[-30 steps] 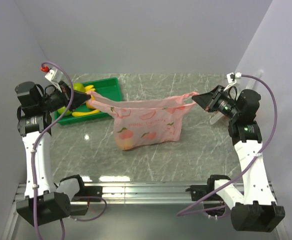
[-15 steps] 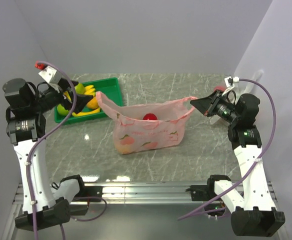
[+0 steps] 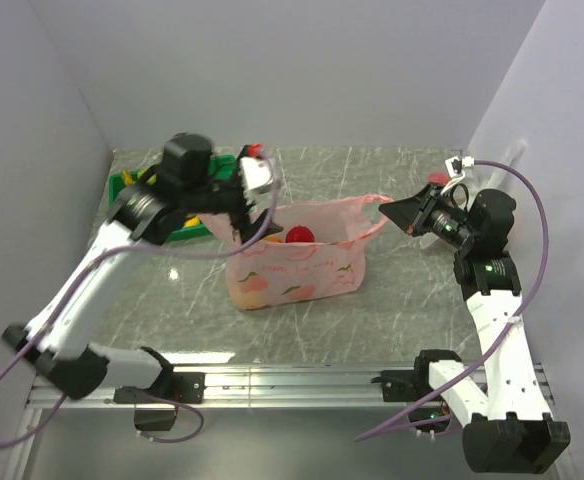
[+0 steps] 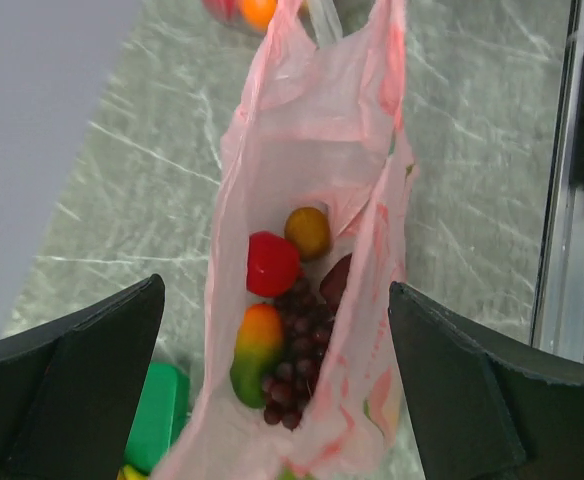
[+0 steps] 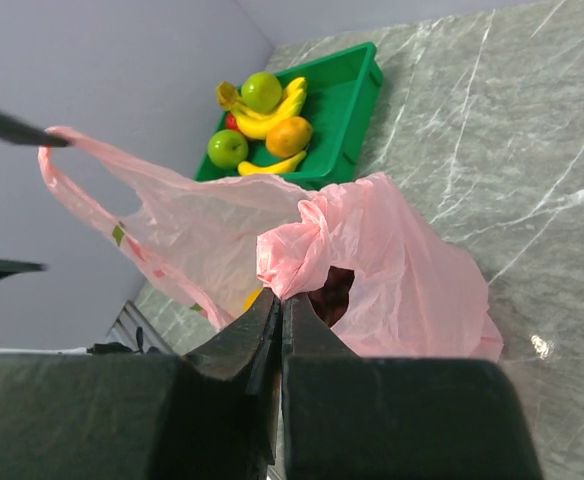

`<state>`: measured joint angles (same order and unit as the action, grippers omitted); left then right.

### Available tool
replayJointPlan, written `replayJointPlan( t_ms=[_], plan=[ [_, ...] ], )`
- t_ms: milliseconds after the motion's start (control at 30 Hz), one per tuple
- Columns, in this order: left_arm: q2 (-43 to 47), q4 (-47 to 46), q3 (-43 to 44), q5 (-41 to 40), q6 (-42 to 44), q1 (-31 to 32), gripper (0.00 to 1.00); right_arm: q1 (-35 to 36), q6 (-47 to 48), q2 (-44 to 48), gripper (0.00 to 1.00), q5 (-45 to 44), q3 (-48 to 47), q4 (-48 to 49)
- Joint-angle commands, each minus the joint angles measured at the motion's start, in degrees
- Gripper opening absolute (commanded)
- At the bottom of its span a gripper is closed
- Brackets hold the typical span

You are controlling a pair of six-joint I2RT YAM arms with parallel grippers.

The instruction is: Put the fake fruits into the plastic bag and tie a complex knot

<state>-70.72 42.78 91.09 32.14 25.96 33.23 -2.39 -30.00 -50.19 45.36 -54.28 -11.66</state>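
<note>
The pink plastic bag (image 3: 297, 265) stands in the middle of the table with its mouth open. Looking down into it in the left wrist view, I see a red fruit (image 4: 272, 263), an orange one (image 4: 307, 232), a green-to-orange fruit (image 4: 255, 345) and dark purple grapes (image 4: 297, 365). My left gripper (image 3: 255, 228) hovers over the bag's left end, wide open (image 4: 275, 290) with nothing held. My right gripper (image 3: 390, 208) is shut on the bag's bunched right handle (image 5: 302, 240). The other handle loop (image 5: 72, 145) stretches to the left. No knot shows.
A green tray (image 5: 347, 95) at the back left holds two green apples, bananas (image 5: 272, 115) and an orange (image 5: 289, 135); the left arm partly hides it from above. A red object (image 3: 437, 180) lies by the right wall. Walls close in on both sides.
The left gripper opened and let go of the bag's left handle. The left arm swung right, over the bag. The bag slackened and its mouth gapes open.
</note>
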Motion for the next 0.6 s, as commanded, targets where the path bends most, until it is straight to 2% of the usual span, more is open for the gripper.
replayJointPlan(
  t_ms=[0,67,133,267,333,400,567],
  plan=[
    [-10.0,3.8,9.7,-5.2,2.6,1.5,0.99,0.4,3.3,2.1,0.00,-0.8,-0.5,0.3],
    [-14.8,5.8,16.6,-3.1,1.6,1.6,0.99,0.5,4.8,2.8,0.00,-1.5,0.2,-0.1],
    [-20.8,5.9,19.9,-2.6,-0.5,1.5,0.98,0.5,5.5,4.1,0.00,-2.0,0.9,0.5],
    [-28.7,10.5,27.4,-1.6,0.0,1.6,0.81,0.5,6.6,5.0,0.00,-2.8,1.9,1.6],
    [-31.0,13.5,27.9,1.2,1.5,1.3,0.75,0.5,7.0,4.8,0.00,-3.3,1.9,2.6],
    [-31.7,14.9,27.1,4.2,1.9,1.2,0.72,0.5,7.1,4.7,0.00,-3.7,2.0,3.7],
    [-33.6,16.6,25.9,10.0,0.8,0.1,0.72,0.7,9.0,3.3,0.00,-5.0,1.2,6.1]
  ],
)
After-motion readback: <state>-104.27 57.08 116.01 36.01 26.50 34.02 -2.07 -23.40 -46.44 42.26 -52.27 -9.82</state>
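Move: The bag's far rim, near the middle of its mouth, lies roughly 10 cm ahead of the left hand, 9 cm to its right and 13 cm lower. The red fruit inside sits about 6 cm ahead, 8 cm right and 22 cm below; the bag's right handle is about 7 cm ahead, 26 cm right and 5 cm lower. From the right hand, which holds that handle, the same stretch of rim is 17 cm left, 3 cm ahead and 8 cm lower. The bag's far rim is what the empty left hand closes in on: it sweeps forward and to the right over the open mouth, then sinks and eases slightly back, ending about 9 cm lower. Its fingers tip more steeply down by some 20 degrees and narrow to roughly three-quarters open, with no grip on the plastic yet. The right hand keeps its pinch on the right handle, almost in place, tilting slightly upward. ##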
